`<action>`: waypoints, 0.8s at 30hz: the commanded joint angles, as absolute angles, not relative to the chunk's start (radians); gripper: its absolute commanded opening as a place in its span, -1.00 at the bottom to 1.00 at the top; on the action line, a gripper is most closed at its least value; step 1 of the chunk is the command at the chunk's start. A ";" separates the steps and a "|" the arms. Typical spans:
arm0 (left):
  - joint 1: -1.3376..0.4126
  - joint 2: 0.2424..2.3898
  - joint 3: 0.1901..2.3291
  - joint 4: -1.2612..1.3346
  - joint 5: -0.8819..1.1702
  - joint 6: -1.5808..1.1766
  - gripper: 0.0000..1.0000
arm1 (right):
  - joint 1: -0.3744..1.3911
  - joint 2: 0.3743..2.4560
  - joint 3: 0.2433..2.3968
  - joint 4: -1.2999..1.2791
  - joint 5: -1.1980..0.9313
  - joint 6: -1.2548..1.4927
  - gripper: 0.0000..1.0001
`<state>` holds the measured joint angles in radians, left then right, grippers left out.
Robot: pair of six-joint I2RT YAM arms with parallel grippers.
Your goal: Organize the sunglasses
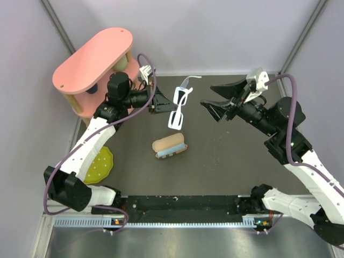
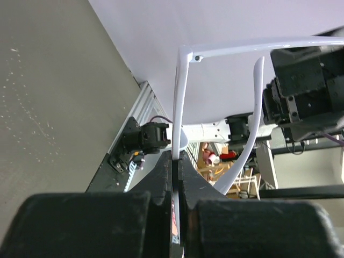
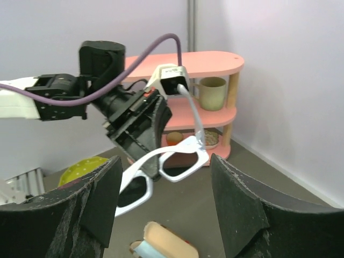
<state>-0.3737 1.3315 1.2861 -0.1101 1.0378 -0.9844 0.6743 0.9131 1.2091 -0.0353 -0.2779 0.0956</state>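
The white-framed sunglasses (image 1: 180, 105) hang in the air above the dark table, temple arms unfolded. My left gripper (image 1: 161, 102) is shut on the front frame near its middle; in the left wrist view the thin white frame (image 2: 183, 107) runs up out of the closed left gripper (image 2: 176, 161). My right gripper (image 1: 206, 94) stands open just right of the glasses, apart from them. In the right wrist view the sunglasses (image 3: 172, 161) show beyond the right gripper (image 3: 164, 183), whose fingers hold nothing. An open tan case (image 1: 169, 145) with pale blue cloth inside lies below the glasses.
A pink three-tier shelf (image 1: 91, 59) stands at the back left, with a mug (image 3: 212, 92) on its middle level. A yellow-green plate (image 1: 99, 164) lies beside the left arm. Grey walls close in the table on three sides.
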 commanded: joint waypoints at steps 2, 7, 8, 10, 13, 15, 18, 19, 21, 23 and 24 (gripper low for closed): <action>-0.362 1.309 1.319 -0.120 0.963 -0.957 -1.00 | 0.683 0.939 1.261 -0.011 -0.431 0.184 0.20; -0.357 1.295 1.301 -0.082 0.922 -0.969 -1.00 | 0.706 1.015 1.324 -0.034 -0.479 0.245 -0.59; -0.356 1.284 1.287 -0.065 0.905 -0.986 -1.00 | 0.709 1.031 1.327 -0.031 -0.477 0.250 -0.60; -0.354 1.278 1.278 -0.028 0.896 -1.003 -1.00 | 0.713 1.038 1.312 0.023 -0.479 0.277 -0.64; -0.354 1.272 1.278 -0.021 0.874 -1.012 -1.00 | 0.713 1.055 1.301 0.067 -0.495 0.319 -0.65; -0.354 1.270 1.278 -0.018 0.867 -1.011 -1.00 | 0.715 1.081 1.301 0.107 -0.508 0.342 -0.68; -0.354 1.264 1.269 -0.020 0.868 -1.012 -1.00 | 0.715 1.124 1.307 0.159 -0.535 0.386 -0.75; -0.354 1.262 1.264 -0.020 0.870 -1.014 -1.00 | 0.718 1.134 1.308 0.167 -0.535 0.405 -0.77; -0.354 1.261 1.262 -0.018 0.874 -1.012 -1.00 | 0.716 1.155 1.310 0.181 -0.538 0.414 -0.82; -0.354 1.253 1.262 -0.018 0.880 -1.011 -1.00 | 0.715 1.181 1.312 0.186 -0.526 0.428 -0.86; -0.354 1.252 1.262 -0.009 0.885 -1.014 -1.00 | 0.715 1.190 1.312 0.186 -0.520 0.431 -0.89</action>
<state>-0.3588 1.2896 1.2659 -0.0795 0.8799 -1.0054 0.7067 1.1538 1.2778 0.1150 -0.5140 0.3801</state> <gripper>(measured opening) 0.024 0.079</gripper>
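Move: In the left fingers, already pinched near the bridge, the sunglasses lie flat with one temple standing up and the other half folded. From the open, empty right hand their middle is about 8 cm left, 4 cm ahead and 8 cm lower. The brown case lies on the table some 26 cm below the left hand, 5 cm to its left and 1 cm ahead; the blue cloth on the case sits 3 cm nearer the base than the case's middle. Swinging in leftwards by about 8 cm over the sunglasses, the right hand first draws back slightly, then shuts its empty fingers while turning counter-clockwise some 20 degrees and tipping them down, so that the closed tips come close to the half-folded temple; a touch can't be made out. The left hand keeps its pinch and eases 2 cm forward, turning about 10 degrees counter-clockwise. ##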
